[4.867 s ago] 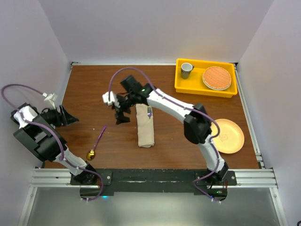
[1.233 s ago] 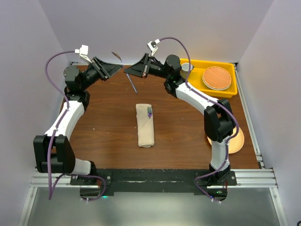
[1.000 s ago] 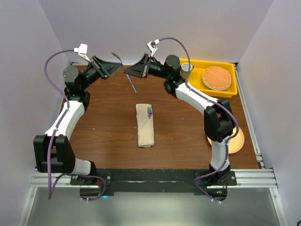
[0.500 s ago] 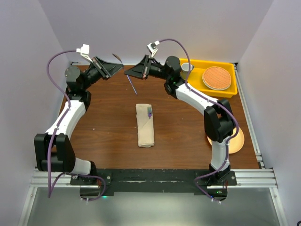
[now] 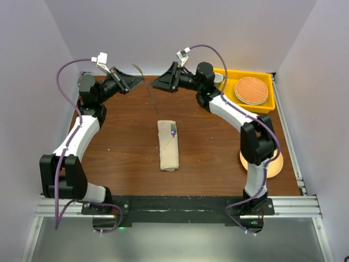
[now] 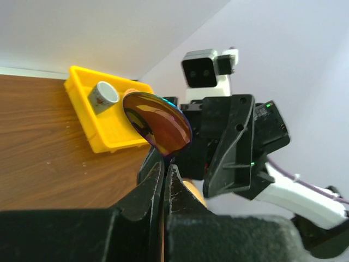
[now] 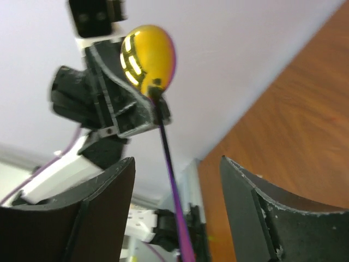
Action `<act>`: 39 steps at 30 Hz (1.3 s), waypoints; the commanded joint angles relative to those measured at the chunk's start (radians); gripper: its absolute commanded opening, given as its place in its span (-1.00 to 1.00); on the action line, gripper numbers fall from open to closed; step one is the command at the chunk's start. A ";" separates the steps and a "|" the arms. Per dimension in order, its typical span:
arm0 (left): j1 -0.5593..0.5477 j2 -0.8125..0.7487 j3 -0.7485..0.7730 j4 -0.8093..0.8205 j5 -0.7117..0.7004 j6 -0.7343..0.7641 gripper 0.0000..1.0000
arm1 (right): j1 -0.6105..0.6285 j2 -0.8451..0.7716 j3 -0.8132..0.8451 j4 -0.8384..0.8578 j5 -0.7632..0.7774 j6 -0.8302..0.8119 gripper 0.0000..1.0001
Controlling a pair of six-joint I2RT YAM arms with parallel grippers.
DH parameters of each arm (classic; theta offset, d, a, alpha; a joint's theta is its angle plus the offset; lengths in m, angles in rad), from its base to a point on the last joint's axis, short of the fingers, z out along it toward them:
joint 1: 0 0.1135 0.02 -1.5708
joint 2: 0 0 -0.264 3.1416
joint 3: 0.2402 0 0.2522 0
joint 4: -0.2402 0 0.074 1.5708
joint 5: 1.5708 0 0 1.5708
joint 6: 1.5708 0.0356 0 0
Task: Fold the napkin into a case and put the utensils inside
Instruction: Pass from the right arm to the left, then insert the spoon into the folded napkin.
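The spoon [image 5: 152, 97] hangs above the table's back edge, bowl [image 5: 138, 67] up and handle slanting down. My left gripper [image 5: 140, 79] is shut on the spoon's neck just below the bowl [image 6: 158, 130], its jaws pressed together around the neck [image 6: 163, 166]. My right gripper [image 5: 155, 84] faces it from the right. It stands open, with the purple handle [image 7: 170, 174] running free between its fingers [image 7: 117, 185]. The gold bowl [image 7: 148, 57] shows above. The napkin [image 5: 168, 145] lies folded as a narrow case mid-table, with the fork [image 5: 173, 129] tucked in its top end.
A yellow tray [image 5: 237, 105] at the back right holds a woven round mat [image 5: 251, 90] and a cup [image 6: 103, 95]. The peach plate [image 5: 274, 159] lies at the right, partly behind my right arm. Walls close in on the table [image 5: 109, 147] at the back and both sides.
My left gripper has shut on the spoon below its bowl. My right gripper has opened, let go of the handle and drawn back a little to the right.
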 commanded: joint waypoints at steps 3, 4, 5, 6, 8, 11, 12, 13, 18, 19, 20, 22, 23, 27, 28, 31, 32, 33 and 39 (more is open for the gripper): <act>-0.109 0.042 0.186 -0.370 -0.259 0.292 -1.00 | -0.094 -0.157 0.000 -0.541 0.125 -0.516 0.40; -0.135 0.068 0.219 -0.530 -0.336 0.341 -1.00 | -0.093 -0.182 -0.009 -0.656 0.217 -0.644 0.40; -0.163 0.084 0.248 -0.602 -0.458 0.360 -1.00 | -0.093 -0.189 -0.018 -0.698 0.262 -0.694 0.40; -0.210 0.098 0.286 -0.688 -0.510 0.374 -1.00 | -0.093 -0.191 -0.022 -0.743 0.299 -0.739 0.40; -0.279 0.125 0.305 -0.744 -0.670 0.369 -1.00 | -0.094 -0.188 -0.043 -0.833 0.403 -0.822 0.40; -0.354 0.161 0.323 -0.796 -0.810 0.395 -1.00 | -0.091 -0.161 -0.065 -0.903 0.503 -0.845 0.35; -0.373 0.183 0.333 -0.829 -0.847 0.409 -1.00 | -0.091 -0.151 -0.068 -0.916 0.514 -0.854 0.34; -0.388 0.194 0.337 -0.837 -0.878 0.418 -1.00 | -0.093 -0.141 -0.077 -0.930 0.523 -0.850 0.32; -0.470 0.303 0.405 -0.909 -1.050 0.445 -1.00 | -0.091 -0.088 -0.094 -0.969 0.511 -0.831 0.22; -0.470 0.322 0.415 -0.928 -1.053 0.443 -1.00 | -0.088 -0.088 -0.113 -0.975 0.508 -0.831 0.19; -0.471 0.338 0.425 -0.942 -1.058 0.442 -1.00 | -0.089 -0.096 -0.127 -0.975 0.506 -0.830 0.14; -0.471 0.374 0.426 -0.959 -1.059 0.443 -1.00 | -0.088 -0.113 -0.181 -0.960 0.488 -0.828 0.08; -0.476 0.385 0.431 -0.962 -1.067 0.443 -1.00 | -0.085 -0.119 -0.198 -0.955 0.483 -0.827 0.04; -0.479 0.435 0.437 -0.971 -1.061 0.443 -1.00 | -0.079 -0.133 -0.264 -0.944 0.424 -0.811 -0.33; -0.479 0.440 0.437 -0.971 -1.059 0.442 -1.00 | -0.077 -0.133 -0.281 -0.944 0.419 -0.807 -0.36; -0.484 0.458 0.440 -0.971 -1.056 0.435 -1.00 | -0.065 -0.140 -0.318 -0.927 0.402 -0.795 -0.45; -0.490 0.461 0.442 -0.969 -1.058 0.435 -1.00 | -0.057 -0.144 -0.325 -0.923 0.397 -0.793 -0.46; -0.491 0.467 0.442 -0.969 -1.064 0.434 -1.00 | -0.057 -0.142 -0.334 -0.921 0.390 -0.787 -0.47; -0.507 0.481 0.425 -0.978 -1.061 0.412 -1.00 | -0.033 -0.150 -0.365 -0.907 0.379 -0.778 -0.49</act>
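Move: The left hand holds the spoon by its neck, high over the table. The folded napkin's middle lies about 34 cm below it, some 10 cm back and 10 cm to its right, with the fork's exposed head 7 cm farther out than that middle and 2 cm farther right. From the right hand, already open, the spoon's handle is about 3 cm to the left; the napkin's middle is some 10 cm back, 6 cm right and 33 cm down. Keeping its shut grip on the spoon's neck, the left hand sinks some 26 cm and eases right towards the napkin, rolling left side up and tipping until its fingers point forward and steeply down, slowing at the end. The empty right hand clears the handle forward and to the right, then drops nearly 30 cm and draws back beside the napkin's right edge, turning downward and partly closing. ##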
